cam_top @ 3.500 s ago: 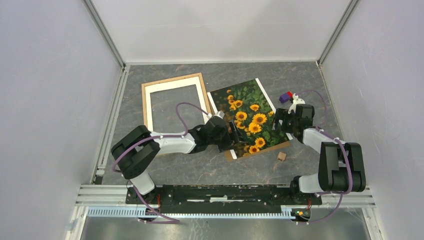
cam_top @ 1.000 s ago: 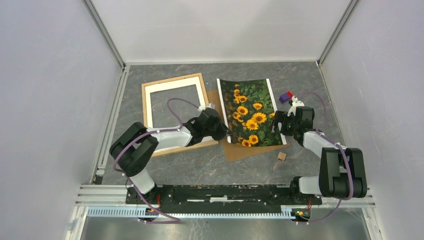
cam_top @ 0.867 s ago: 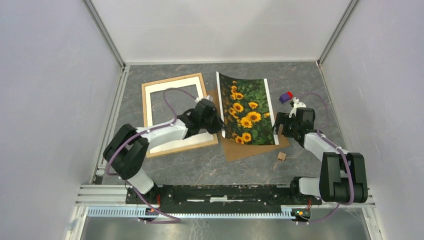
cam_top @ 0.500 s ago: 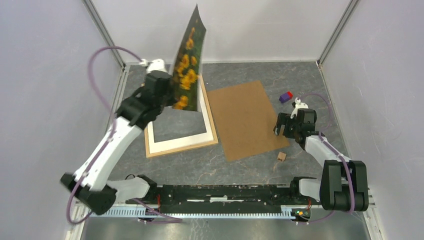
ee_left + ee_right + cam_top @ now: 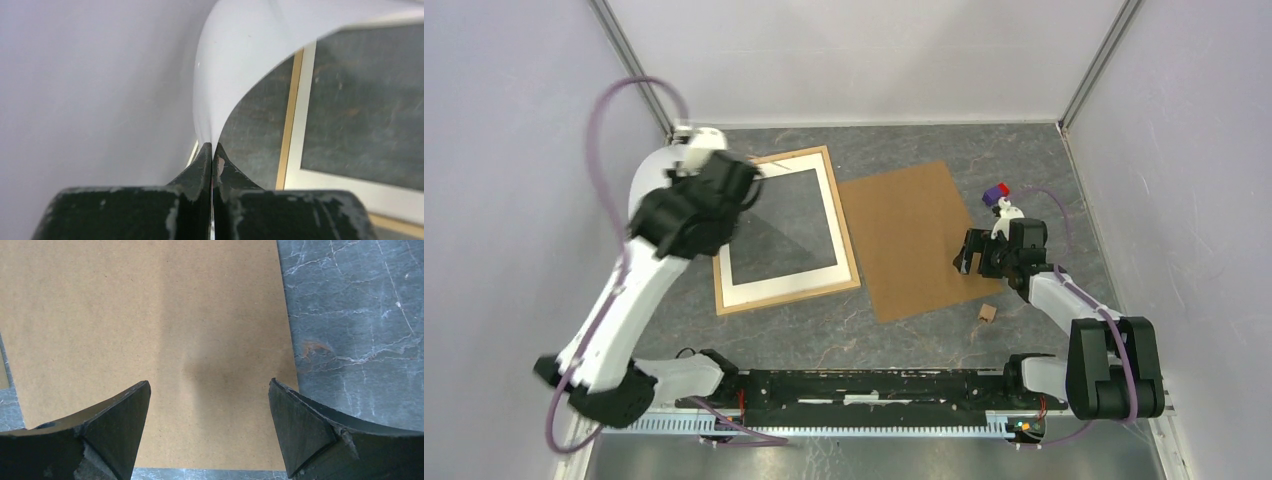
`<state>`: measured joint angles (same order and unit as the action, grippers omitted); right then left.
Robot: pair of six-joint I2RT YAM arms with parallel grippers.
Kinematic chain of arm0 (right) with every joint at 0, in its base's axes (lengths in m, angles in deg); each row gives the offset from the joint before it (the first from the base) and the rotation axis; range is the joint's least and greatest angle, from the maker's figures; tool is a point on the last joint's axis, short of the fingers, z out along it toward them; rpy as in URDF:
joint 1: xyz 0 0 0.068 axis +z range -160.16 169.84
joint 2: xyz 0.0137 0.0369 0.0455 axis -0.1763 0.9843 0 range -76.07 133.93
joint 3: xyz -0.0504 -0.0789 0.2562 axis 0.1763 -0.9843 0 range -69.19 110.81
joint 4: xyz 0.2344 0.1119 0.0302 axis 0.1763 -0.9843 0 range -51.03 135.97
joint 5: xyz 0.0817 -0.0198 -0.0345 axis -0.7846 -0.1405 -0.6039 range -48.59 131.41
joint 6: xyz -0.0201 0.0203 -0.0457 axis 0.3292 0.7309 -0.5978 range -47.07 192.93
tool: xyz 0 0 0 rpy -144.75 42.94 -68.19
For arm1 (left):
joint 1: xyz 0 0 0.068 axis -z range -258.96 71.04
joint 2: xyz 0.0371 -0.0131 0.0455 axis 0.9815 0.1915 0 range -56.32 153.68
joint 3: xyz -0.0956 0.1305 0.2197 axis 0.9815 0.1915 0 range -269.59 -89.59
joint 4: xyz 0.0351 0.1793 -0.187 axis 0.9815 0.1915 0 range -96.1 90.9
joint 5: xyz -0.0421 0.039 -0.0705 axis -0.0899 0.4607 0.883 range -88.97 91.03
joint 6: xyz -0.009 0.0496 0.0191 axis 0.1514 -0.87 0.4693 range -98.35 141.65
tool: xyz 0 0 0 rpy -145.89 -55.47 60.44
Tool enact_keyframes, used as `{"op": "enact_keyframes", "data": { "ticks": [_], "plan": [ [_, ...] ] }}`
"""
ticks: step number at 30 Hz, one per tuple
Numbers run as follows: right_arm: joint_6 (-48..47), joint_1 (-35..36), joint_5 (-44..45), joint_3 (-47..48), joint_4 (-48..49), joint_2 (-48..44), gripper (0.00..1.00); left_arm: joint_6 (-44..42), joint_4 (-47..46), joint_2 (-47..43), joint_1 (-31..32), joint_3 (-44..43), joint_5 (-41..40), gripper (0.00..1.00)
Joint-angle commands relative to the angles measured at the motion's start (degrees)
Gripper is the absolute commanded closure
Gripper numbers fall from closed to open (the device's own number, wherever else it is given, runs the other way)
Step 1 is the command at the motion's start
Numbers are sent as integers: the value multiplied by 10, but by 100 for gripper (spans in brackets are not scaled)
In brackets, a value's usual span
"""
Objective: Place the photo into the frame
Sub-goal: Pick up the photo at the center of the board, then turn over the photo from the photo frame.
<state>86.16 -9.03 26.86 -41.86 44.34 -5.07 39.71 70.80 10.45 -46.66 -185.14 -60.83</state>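
Observation:
In the left wrist view my left gripper (image 5: 212, 148) is shut on the edge of the photo (image 5: 240, 60), whose white back curls up and away from the fingers. The sunflower side is hidden. Seen from above, this gripper (image 5: 746, 182) hangs high over the far-left corner of the frame (image 5: 844, 240), and the photo is barely visible there. The frame lies flat, thin light wood (image 5: 290, 130) around a white mat (image 5: 779, 290). My right gripper (image 5: 969, 262) stands open and empty, low over the near right part of the brown backing board (image 5: 150, 315).
The backing board (image 5: 914, 240) lies bare to the right of the frame. A purple-and-red block (image 5: 995, 192) sits beyond its far right corner, and a small wooden cube (image 5: 988, 313) near its front right corner. Grey walls close in on three sides.
My left arm has lifted the photo off the backing board and swung it up and left over the frame's far-left corner. The right gripper has crept slightly left over the board.

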Motion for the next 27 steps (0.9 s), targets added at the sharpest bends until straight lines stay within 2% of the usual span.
{"op": "enact_keyframes", "data": {
  "ticks": [1,7,11,20,27],
  "plan": [
    [4,3,-14,-6,29,-1,6,69,62,100,48,70,11,98],
    [4,3,-16,-7,32,6,6,128,84,230,96,109,43,98],
    [8,3,-22,-10,39,12,6,135,68,290,115,124,88,98],
    [11,4,-34,-13,48,17,7,163,59,425,142,73,115,98],
    [14,7,-43,-16,52,16,7,188,56,485,167,13,145,95]
  ]
}}
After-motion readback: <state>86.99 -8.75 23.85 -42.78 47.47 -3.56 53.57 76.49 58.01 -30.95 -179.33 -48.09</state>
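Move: The photo, already pinched by one corner in the left fingers, is to go into the frame, whose middle lies about 10 cm ahead of the left hand, 17 cm to its right and some 37 cm below. The white mat is already in the frame, centred with it; the brown board lies about 29 cm right of the frame's middle and 2 cm nearer. From the right hand, open over the board, the frame's middle is roughly 40 cm left, 8 cm ahead and 4 cm down. The photo, still pinched by its corner and white back up, is brought down over the frame by the left hand, which sinks about 25 cm, quickly at first and then slower, while travelling some 16 cm right towards the frame's near side. The wrist tips the fingers down by about 45 degrees; they stay shut on the corner. ##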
